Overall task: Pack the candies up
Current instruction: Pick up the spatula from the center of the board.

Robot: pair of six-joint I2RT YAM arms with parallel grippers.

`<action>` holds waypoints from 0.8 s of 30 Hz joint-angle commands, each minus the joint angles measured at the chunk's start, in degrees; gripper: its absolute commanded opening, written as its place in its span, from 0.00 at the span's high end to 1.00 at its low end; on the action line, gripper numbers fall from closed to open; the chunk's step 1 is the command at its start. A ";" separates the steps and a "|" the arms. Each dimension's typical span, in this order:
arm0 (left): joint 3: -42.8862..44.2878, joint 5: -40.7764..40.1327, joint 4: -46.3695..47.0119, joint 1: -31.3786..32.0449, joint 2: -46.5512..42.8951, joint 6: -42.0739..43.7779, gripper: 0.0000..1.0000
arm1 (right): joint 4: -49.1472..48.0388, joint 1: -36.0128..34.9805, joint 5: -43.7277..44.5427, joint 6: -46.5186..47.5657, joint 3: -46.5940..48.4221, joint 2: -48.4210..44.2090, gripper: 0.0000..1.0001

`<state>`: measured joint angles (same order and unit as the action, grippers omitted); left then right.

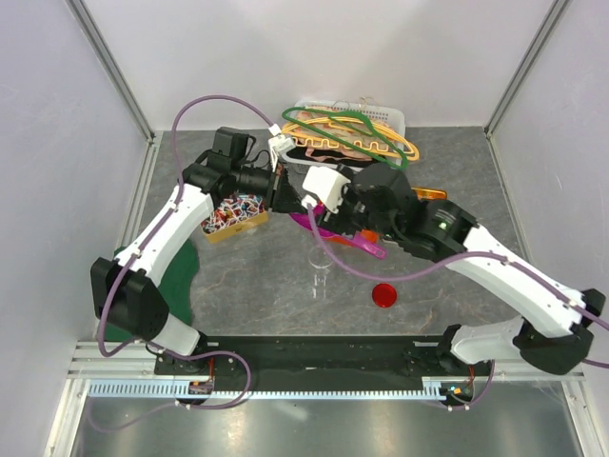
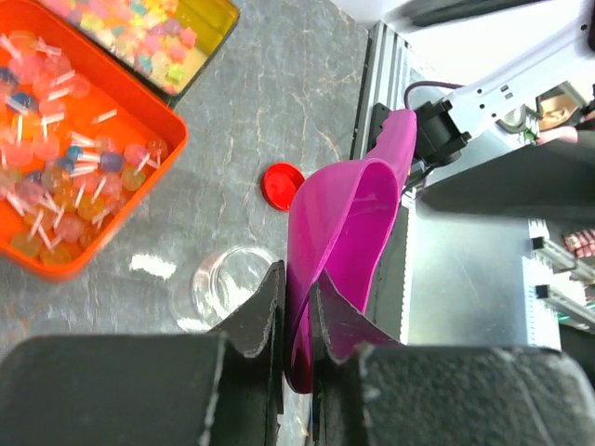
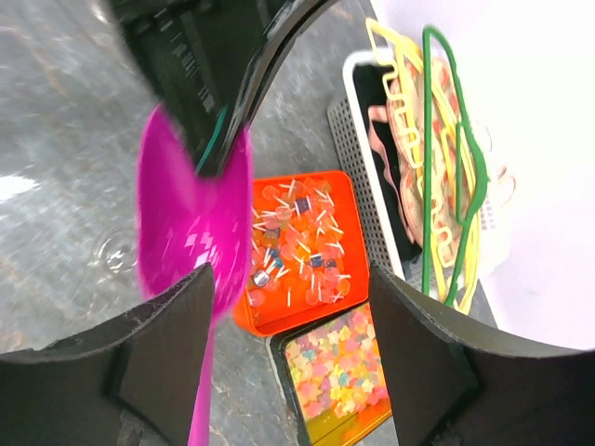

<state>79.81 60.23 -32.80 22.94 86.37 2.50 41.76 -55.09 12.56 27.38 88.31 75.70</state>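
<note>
The candies (image 1: 235, 208), tiny red, blue and white wrapped sweets, fill a small tan box beside my left arm. My left gripper (image 2: 297, 279) is shut on the rim of a magenta scoop (image 2: 349, 223), which hangs above and to the right of the clear glass jar (image 2: 228, 288). In the top view the scoop (image 1: 350, 244) slants over the jar (image 1: 321, 261). My right gripper (image 3: 293, 344) is open, and the scoop's handle (image 3: 200, 390) runs past its left finger without being clamped. From above, the two grippers (image 1: 285, 195) (image 1: 312, 205) meet at the scoop.
A red lid (image 1: 384, 294) lies on the table right of the jar. An orange tray (image 3: 330, 186) of lollipops and a yellow tin (image 3: 372, 423) of star sweets lie beside a white basket (image 3: 358, 177) of plastic hangers (image 1: 347, 133) at the back. A green cloth (image 1: 181, 271) lies under the left arm.
</note>
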 commanded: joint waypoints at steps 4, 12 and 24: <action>6.67 6.48 -5.35 -2.55 3.10 1.62 0.98 | 1.75 4.19 -11.14 1.80 -4.46 -10.39 0.24; 7.29 6.40 -4.56 -2.55 2.85 0.66 0.98 | -1.41 5.34 -16.24 -0.04 -10.53 -10.49 0.26; 3.07 5.16 1.85 -5.00 -1.11 -4.52 0.98 | -2.20 5.35 -18.45 -1.36 -11.41 -7.59 0.29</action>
<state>84.33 63.64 -35.57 19.49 88.71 2.11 42.33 -49.95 -4.56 27.55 77.30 67.61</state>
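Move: The empty right hand hangs just above the purple spatula. The spatula's middle, where blade meets handle, is about 4 cm back from it, 1 cm right and 6 cm below. Far below it, some 30 cm down, stand the orange lollipop box, roughly 8 cm right and 1 cm back, and the clear glass, about 13 cm straight back. From the left hand, which holds the blade's far end, that middle is about 8 cm right, 4 cm back and nearly level. Left fingers keep their pinch on the rim of the spatula's blade, easing about 2 cm forward and up, slightly left. The open right hand first swings back and right while rising some 2 cm, then sinks about 6 cm and edges left towards the neck and handle. It tips down and turns counter-clockwise about 10 degrees each, its fingers staying wide on either side of the handle. ##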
